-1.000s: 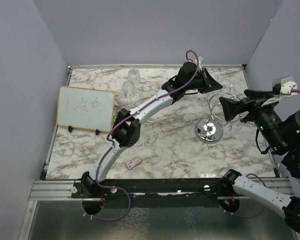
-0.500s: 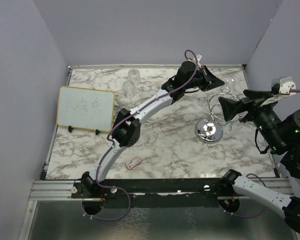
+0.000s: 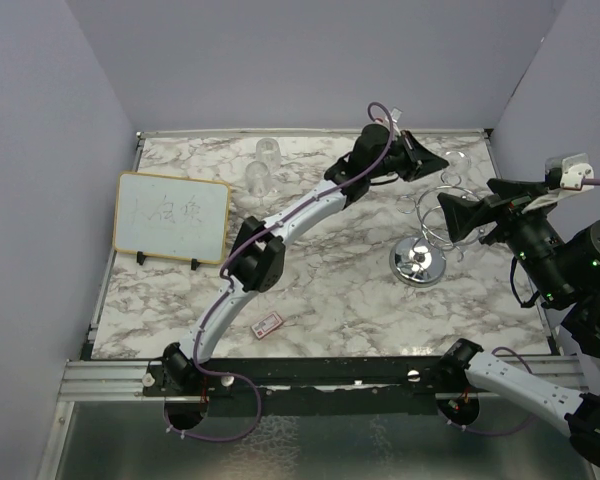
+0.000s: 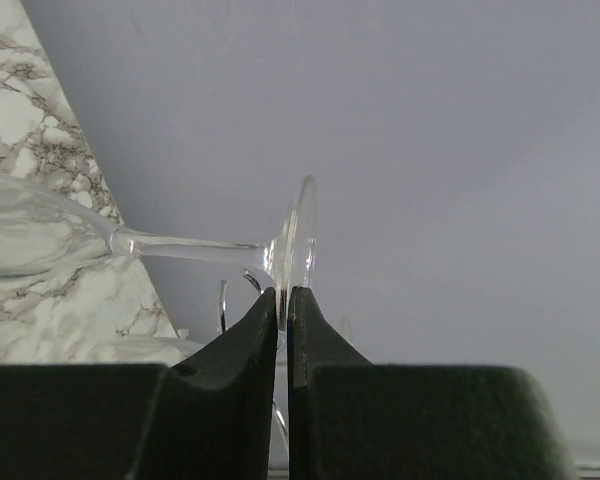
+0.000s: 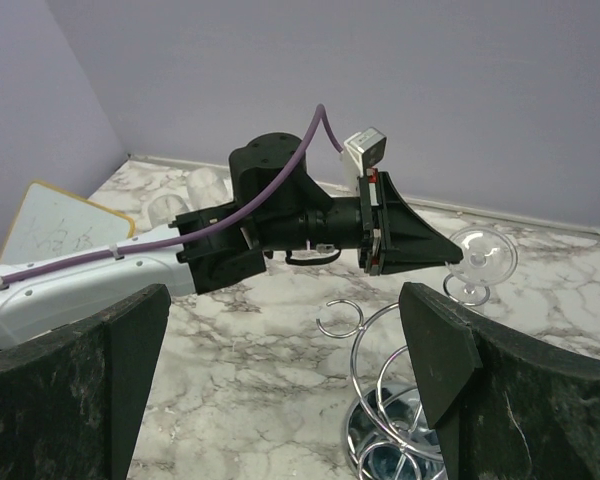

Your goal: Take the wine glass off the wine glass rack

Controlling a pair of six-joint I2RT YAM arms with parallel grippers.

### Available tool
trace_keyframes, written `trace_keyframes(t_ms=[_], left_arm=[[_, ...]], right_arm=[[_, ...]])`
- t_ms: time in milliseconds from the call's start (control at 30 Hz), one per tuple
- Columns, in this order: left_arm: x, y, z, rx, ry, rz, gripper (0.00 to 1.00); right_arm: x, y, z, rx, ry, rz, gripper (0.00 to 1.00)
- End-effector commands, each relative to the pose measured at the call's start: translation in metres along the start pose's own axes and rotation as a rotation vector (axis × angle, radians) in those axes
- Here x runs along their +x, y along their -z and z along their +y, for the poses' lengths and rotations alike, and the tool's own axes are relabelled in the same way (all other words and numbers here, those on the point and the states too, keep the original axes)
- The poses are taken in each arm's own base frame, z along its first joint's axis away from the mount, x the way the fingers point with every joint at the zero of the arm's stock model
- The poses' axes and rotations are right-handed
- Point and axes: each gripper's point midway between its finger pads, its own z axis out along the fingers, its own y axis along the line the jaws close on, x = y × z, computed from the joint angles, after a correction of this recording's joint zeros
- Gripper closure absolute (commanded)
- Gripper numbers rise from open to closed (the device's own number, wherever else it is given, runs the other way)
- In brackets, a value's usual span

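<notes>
The wine glass (image 4: 298, 245) is upside down, with its stem running down to the bowl over the marble. My left gripper (image 4: 283, 300) is shut on the rim of the glass's round foot. In the right wrist view the left gripper (image 5: 458, 255) holds the foot of the wine glass (image 5: 483, 257) just above a wire loop of the wine glass rack (image 5: 420, 400); I cannot tell whether they touch. From above, the left gripper (image 3: 442, 166) is at the back right, behind the rack's mirror base (image 3: 417, 263). My right gripper (image 3: 458, 215) hovers open beside the rack, holding nothing.
A framed whiteboard (image 3: 172, 217) stands at the left. Two other clear glasses (image 3: 262, 165) sit near the back edge. A small card (image 3: 268, 325) lies near the front. Walls close in the table at the back and both sides.
My left gripper has shifted slightly toward the back right with the wine glass in it. The right arm has not moved.
</notes>
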Motion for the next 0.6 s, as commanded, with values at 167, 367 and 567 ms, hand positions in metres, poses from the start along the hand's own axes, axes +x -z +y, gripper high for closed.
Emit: trace_keyframes(t_ms=[167,367,567], left_arm=[[-0.073,0.032,-0.041,0.088,-0.077,-0.133,1.0],[-0.107,0.077,-0.058,0.079,-0.143,-0.146,1.0],[-0.104,0.129,-0.07,0.015,-0.252,-0.119,1.0]], right_arm=[[-0.006,-0.003,0.01,-0.045,-0.029,-0.026,0.0],[0.0,-0.015,0.022,-0.084,-0.035,-0.008,0.0],[0.028,-0.049,0.044,-0.115,-0.056,0.104,0.0]])
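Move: The left gripper holds the third wine glass by its foot, bowl hanging down, at the rack's far hook. The nearer standing glass is some 10 cm ahead, 39 cm left and 20 cm below; the other stands about 8 cm beyond it and 2 cm to its right. The rack is roughly 7 cm back, level sideways, 15 cm below. From the right gripper, the nearer standing glass lies about 29 cm ahead, 35 cm left, 35 cm down. Keep the left fingers pinched on the foot and draw the hanging glass away from the rack at a steady height: forward first, then swinging mostly left towards the two standing glasses, about 12 cm left and 9 cm forward in all, the wrist turning some 10 degrees counter-clockwise. Late on, start the open, empty right gripper leftward by about 3 cm. ##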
